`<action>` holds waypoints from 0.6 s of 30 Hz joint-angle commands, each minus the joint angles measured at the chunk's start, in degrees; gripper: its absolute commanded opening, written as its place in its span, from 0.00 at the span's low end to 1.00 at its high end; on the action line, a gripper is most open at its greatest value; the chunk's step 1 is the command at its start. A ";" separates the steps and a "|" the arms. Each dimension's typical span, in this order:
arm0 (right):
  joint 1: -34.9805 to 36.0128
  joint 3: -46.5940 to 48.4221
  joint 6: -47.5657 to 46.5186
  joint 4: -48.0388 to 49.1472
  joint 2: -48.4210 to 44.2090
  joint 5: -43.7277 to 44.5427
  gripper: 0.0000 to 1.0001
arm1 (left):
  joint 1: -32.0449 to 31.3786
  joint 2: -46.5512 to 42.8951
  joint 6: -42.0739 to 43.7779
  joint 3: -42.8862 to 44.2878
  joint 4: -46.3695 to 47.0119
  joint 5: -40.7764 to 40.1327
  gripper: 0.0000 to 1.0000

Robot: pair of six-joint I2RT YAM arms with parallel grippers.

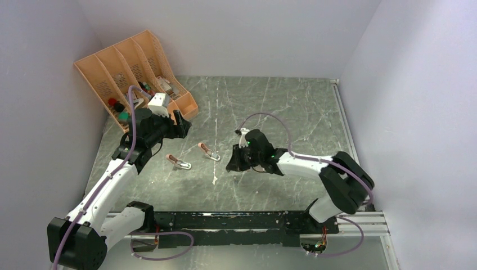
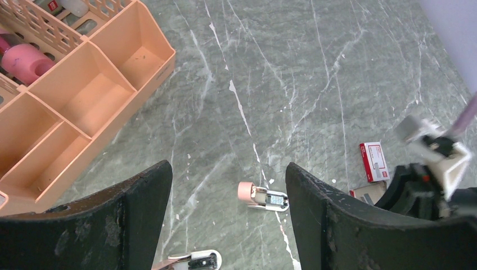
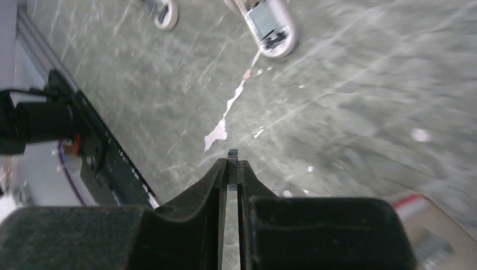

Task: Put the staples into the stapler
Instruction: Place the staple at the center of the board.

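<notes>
My right gripper (image 3: 232, 167) is shut on a short grey strip of staples (image 3: 232, 154) that sticks out past its tips, above the tabletop. In the top view it (image 1: 232, 164) hovers right of two pink staplers. The nearer stapler (image 1: 209, 151) (image 3: 269, 25) lies opened with its metal channel showing (image 2: 264, 197). The second stapler (image 1: 179, 162) (image 2: 194, 261) lies further left. My left gripper (image 2: 228, 169) (image 1: 182, 122) hangs open and empty above them. The red-and-white staple box (image 2: 374, 161) and its grey inner tray (image 2: 367, 194) lie beside the right arm.
A peach desk organizer (image 1: 132, 79) (image 2: 84, 95) holding small items stands at the back left, close behind my left gripper. The black base rail (image 1: 242, 220) (image 3: 95, 152) runs along the near edge. White walls enclose the dark marble table (image 1: 292, 107).
</notes>
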 commanded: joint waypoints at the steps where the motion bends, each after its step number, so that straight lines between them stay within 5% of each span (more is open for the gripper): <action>1: 2.84 3.35 -4.48 2.71 6.67 -13.97 0.14 | 0.52 -0.34 0.32 0.09 0.39 0.04 0.78; 9: 9.19 9.44 -10.82 -3.51 16.27 -20.08 0.14 | 0.61 -0.22 0.27 0.17 0.40 0.01 0.78; 18: 9.60 10.32 -14.49 -8.31 18.63 -17.17 0.15 | 0.70 0.02 0.35 0.15 0.44 0.08 0.78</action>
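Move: The right hand already holds a small staple strip at its fingertips. The bare spot it is being taken to lies about 9 cm back, 5 cm left and some 6 cm below. The paint flake is about 4 cm back and 5 left, the near stapler 7 ahead and 7 left, the other stapler 3 ahead and 19 left, and the staple tray 1 ahead and 12 right. From the idle left hand the spot is roughly 19 cm back, 17 right and 21 down. Keeping the staple strip pinched between nearly shut fingers, the right hand sweeps back about 9 cm and left some 5, sinking 5 cm as it goes, away from the near stapler towards the bare table just behind the paint flake. The wrist swings about 30 degrees counter-clockwise; the sweep is quick at first, then eases into a slow descent. ##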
